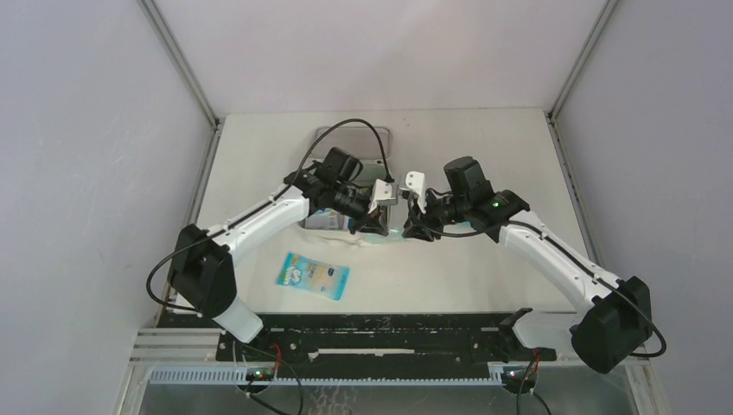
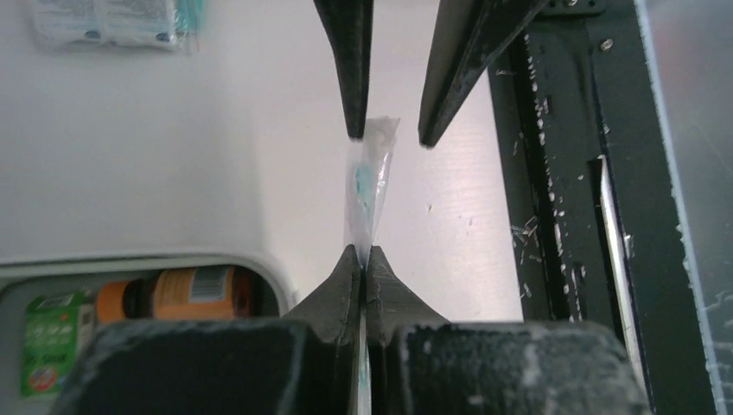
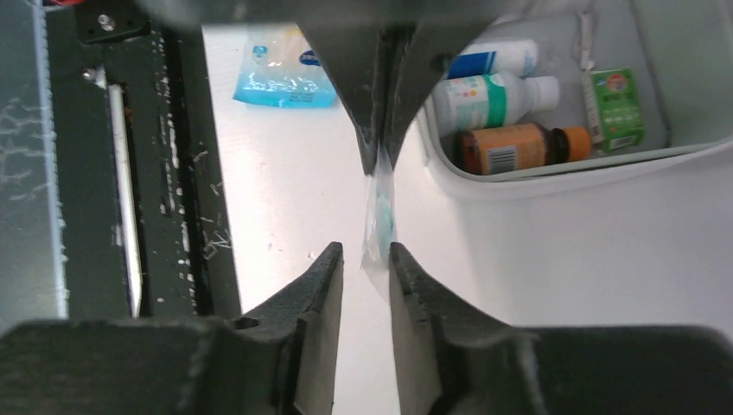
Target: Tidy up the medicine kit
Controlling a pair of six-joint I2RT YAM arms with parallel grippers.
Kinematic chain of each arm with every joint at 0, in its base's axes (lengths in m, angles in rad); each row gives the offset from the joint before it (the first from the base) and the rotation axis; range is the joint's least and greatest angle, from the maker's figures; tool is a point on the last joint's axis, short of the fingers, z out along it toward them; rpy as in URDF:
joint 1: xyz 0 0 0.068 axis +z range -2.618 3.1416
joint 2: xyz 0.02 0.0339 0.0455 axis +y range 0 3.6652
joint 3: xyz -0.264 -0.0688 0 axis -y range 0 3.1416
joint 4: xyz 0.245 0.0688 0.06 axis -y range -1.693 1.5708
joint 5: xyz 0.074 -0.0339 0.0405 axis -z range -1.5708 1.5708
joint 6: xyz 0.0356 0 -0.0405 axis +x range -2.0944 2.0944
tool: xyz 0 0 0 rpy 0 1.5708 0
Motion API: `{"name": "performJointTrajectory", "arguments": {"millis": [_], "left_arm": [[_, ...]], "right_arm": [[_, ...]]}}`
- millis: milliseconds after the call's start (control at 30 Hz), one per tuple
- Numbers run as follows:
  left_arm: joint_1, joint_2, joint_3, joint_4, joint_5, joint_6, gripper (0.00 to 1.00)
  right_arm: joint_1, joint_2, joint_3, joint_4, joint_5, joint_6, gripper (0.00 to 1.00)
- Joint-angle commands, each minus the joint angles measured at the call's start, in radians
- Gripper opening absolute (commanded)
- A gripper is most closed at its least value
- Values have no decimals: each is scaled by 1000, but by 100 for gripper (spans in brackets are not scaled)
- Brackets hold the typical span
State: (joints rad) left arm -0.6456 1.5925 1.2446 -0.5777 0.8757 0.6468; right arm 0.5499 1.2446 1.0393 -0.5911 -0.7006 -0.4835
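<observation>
The medicine kit (image 1: 341, 140) lies open at the table's middle back, grey lid raised, its base partly under my left arm. Its white rim (image 3: 553, 181) holds an amber bottle (image 3: 510, 147), a white-and-green bottle (image 3: 484, 99) and a green box (image 3: 614, 104). My two grippers meet tip to tip just in front of the kit. The left gripper (image 2: 365, 251) is shut on one end of a thin clear packet (image 2: 370, 181) with something teal inside. The right gripper (image 3: 365, 251) is open, and the packet's other end (image 3: 379, 216) hangs between its fingers, close to the right one.
A blue-and-white flat packet (image 1: 313, 275) lies on the table near the left arm's base. The black base rail (image 1: 380, 333) runs along the near edge. White side walls close in the table left and right.
</observation>
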Motion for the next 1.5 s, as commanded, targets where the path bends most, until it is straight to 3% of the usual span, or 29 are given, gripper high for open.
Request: {"name": "performJointTrajectory", "arguments": {"millis": [0, 100, 300, 467, 767, 1167, 1467], "left_arm": [[23, -31, 123, -238, -126, 123, 2], [58, -54, 162, -331, -216, 166, 2], [143, -54, 236, -465, -405, 254, 3], [229, 33, 357, -571, -482, 319, 3], [262, 253, 536, -721, -497, 371, 4], [265, 362, 542, -775, -367, 356, 6], [270, 432, 553, -800, -392, 361, 9]], "right_arm": [[-32, -68, 4, 42, 2, 12, 32], [-56, -96, 3, 50, 9, 17, 43], [-113, -122, 2, 53, 29, 16, 44], [-132, -125, -9, 50, 37, 10, 44], [-158, -130, -25, 44, 44, 4, 44], [-176, -107, -30, 31, 36, -7, 42], [-176, -96, -30, 26, 42, -10, 42]]}}
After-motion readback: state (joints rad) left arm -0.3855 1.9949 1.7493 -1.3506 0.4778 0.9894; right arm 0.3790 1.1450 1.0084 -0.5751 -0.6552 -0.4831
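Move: The left hand holds the clear packet; the medicine kit's middle lies about 12 cm ahead, 10 cm left and 12 cm below. In the kit, the brown bottle is some 9 cm ahead of this hand and 1 cm left, and the cotton swab bag about 5 cm back and 17 cm left, both lower. From the right hand the kit's middle is roughly 12 cm ahead, 16 cm left and 14 cm down. Left carries the clear packet some 14 cm left and forward, then down into the kit; right opens, withdrawing. ##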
